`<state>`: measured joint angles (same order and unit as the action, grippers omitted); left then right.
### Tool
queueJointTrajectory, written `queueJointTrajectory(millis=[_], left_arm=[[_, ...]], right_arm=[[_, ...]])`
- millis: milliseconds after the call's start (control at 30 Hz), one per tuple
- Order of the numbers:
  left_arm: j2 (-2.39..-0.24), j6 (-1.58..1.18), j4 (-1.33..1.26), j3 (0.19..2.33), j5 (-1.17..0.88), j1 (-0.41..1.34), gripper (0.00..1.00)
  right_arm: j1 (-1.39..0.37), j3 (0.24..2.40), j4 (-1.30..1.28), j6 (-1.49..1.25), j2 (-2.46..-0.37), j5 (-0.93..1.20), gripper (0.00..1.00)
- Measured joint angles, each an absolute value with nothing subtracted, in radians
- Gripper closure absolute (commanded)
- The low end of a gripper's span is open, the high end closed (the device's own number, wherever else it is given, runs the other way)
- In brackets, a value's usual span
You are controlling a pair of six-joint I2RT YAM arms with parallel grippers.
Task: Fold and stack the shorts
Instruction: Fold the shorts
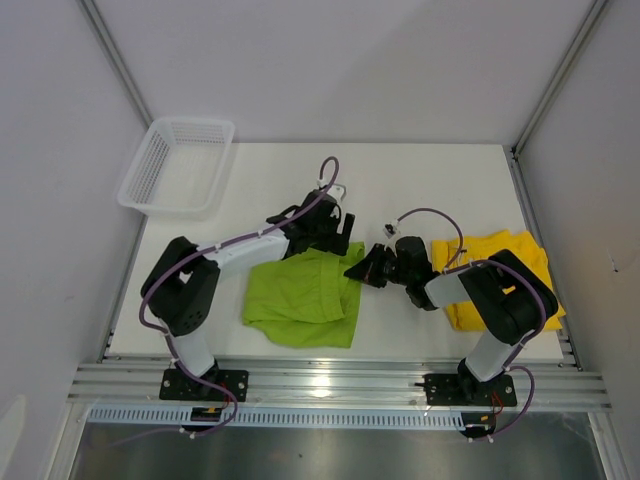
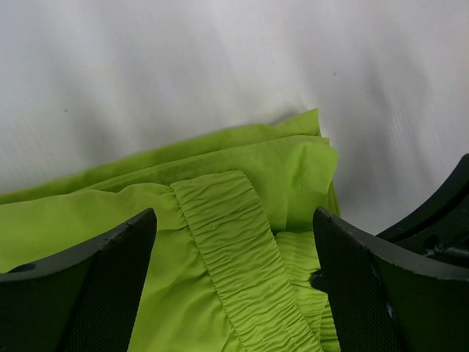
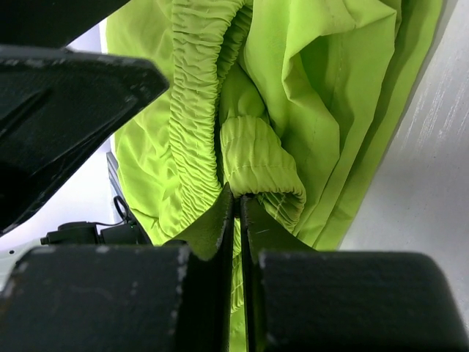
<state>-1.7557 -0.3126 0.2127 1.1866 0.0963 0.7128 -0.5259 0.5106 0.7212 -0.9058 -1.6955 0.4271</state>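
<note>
The lime green shorts (image 1: 300, 300) lie crumpled on the table in front of the left arm. My right gripper (image 1: 358, 270) is at their right edge, shut on a fold of green fabric by the elastic waistband (image 3: 194, 88); in the right wrist view the gripper (image 3: 236, 196) has cloth pinched between its jaws. My left gripper (image 1: 330, 235) hangs over the far right corner of the green shorts (image 2: 183, 165). In the left wrist view it (image 2: 234, 216) is open, its fingers either side of the waistband (image 2: 220, 213). The yellow shorts (image 1: 510, 255) lie at the right, partly under the right arm.
A white mesh basket (image 1: 180, 165) stands at the table's far left corner. The two grippers are close together near the table's middle. The right arm's purple cable (image 1: 430, 215) loops above it.
</note>
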Motion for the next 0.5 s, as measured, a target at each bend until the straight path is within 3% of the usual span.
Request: queueJointTrajectory(millis=[133, 233, 367, 500], left_arm=[[-1.799, -0.31, 0.249, 1.227, 0.1, 0.713, 0.14], [-1.845, -0.304, 0.276, 1.262, 0.106, 0.713, 0.21], [-1.892, -0.306, 0.307, 1.285, 0.13, 0.713, 0.41], [-1.899, -0.306, 0.33, 1.286, 0.158, 0.717, 0.54]], right_arm=[[-0.526, 0.511, 0.723, -0.905, -1.695, 0.426, 0.98], [-0.526, 0.511, 0.723, -0.905, -1.695, 0.426, 0.99], [-0.526, 0.511, 0.723, -0.905, -1.695, 0.425, 0.99], [-0.526, 0.51, 0.723, -0.905, -1.695, 0.423, 0.99]])
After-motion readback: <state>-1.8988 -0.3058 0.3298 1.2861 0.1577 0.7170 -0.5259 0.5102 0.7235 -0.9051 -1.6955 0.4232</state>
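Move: The ribbed waistband fold the left hand goes for lies about 5 cm below it, roughly 1 cm to its left. The green shorts' far right corner is some 2 cm ahead and 6 cm right of that hand; the waistband gather at the right fingertips is about 5 cm back and 3 cm right. From the right hand, the fold's target spot lies roughly 5 cm ahead and 4 cm left, about level in height. The left hand sinks about 4 cm onto the waistband, fingers half closing around it, while the right stays shut. ##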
